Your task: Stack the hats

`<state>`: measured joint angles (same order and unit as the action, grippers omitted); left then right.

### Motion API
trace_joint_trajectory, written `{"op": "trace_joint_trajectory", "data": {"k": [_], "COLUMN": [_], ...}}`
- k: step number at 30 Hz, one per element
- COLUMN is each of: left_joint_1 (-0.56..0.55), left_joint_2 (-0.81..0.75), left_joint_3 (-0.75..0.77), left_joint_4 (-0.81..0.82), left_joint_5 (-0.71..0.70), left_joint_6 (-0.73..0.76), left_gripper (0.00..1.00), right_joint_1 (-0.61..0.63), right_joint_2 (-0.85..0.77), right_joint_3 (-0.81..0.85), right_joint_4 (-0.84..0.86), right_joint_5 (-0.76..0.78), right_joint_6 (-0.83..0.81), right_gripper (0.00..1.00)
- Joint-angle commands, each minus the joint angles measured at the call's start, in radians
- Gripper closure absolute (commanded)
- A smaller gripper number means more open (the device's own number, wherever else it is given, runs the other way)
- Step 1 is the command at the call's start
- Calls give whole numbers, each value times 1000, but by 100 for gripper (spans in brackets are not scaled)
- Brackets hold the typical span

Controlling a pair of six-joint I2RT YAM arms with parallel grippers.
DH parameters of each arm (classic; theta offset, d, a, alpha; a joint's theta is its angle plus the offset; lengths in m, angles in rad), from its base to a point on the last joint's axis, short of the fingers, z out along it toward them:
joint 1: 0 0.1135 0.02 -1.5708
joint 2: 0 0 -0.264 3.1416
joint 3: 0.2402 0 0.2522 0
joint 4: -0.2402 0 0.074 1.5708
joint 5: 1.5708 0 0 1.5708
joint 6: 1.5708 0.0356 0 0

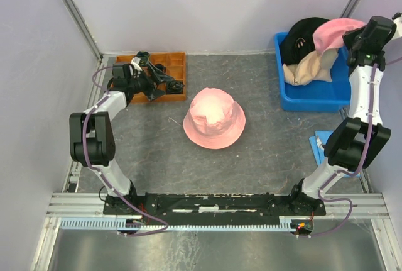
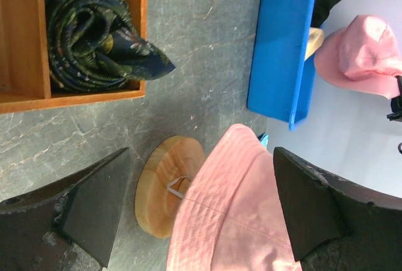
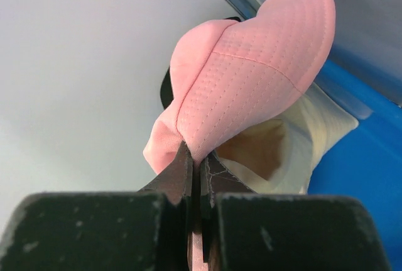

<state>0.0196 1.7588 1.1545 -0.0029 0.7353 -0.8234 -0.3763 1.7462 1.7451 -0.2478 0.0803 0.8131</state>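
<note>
A pink hat [image 1: 214, 119] sits on a wooden stand [image 2: 164, 182] in the middle of the table; in the left wrist view that same pink hat [image 2: 242, 217] covers the stand's top. A second pink hat [image 1: 335, 33] hangs over the blue bin [image 1: 314, 98], pinched at its brim by my right gripper [image 3: 200, 158], which is shut on it. Below it in the bin lie a beige hat [image 1: 309, 68] and a black hat [image 1: 300, 37]. My left gripper [image 1: 164, 82] is wide open over the orange tray, holding nothing.
An orange wooden tray [image 1: 173, 63] at the back left holds dark coiled bundles [image 2: 88, 35]. The blue bin stands at the back right against the wall. A blue object [image 1: 317, 144] lies at the right edge near the right arm.
</note>
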Motion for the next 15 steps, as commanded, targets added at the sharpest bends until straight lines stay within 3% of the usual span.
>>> {"op": "trace_joint_trajectory", "data": {"k": [1, 7, 15], "left_joint_1": [-1, 0, -5], "left_joint_2": [-77, -127, -220], "left_joint_3": [-11, -16, -77], "left_joint_4": [105, 172, 434], "left_joint_5": [31, 85, 134], "left_joint_6": [-58, -117, -362], "left_gripper": [1, 1, 1], "right_joint_1": [2, 11, 139], "right_joint_2": [-47, -58, -47], "right_joint_3": [86, 168, 245], "right_joint_4": [31, 37, 118], "right_joint_5": [-45, -165, -202], "right_joint_6": [7, 140, 337], "right_gripper": [100, 100, 100]}}
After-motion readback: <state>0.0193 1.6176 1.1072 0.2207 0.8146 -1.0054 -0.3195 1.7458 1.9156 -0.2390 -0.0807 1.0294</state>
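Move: The pink hat already on the stand, where the held pink hat is to go, lies about 48 cm left of the right hand, 20 cm back and 17 cm lower. The blue bin's middle is about 15 cm left of the right hand, level fore and aft, 28 cm below; the black hat is 20 cm left, 9 cm ahead and 24 cm below. From the left hand, the stand's hat is 17 cm right, 13 cm back, at about its height; the wooden tray is 9 cm ahead, 6 cm left and 13 cm below. Keep the right gripper shut on the pink hat's brim and lift it about 9 cm above the blue bin, swinging some 6 cm left with gathering speed while tipping the fingers up and turning them counter-clockwise. Raise the open, empty left gripper about 8 cm beside the stand, tipping its fingers up some 10 degrees. ##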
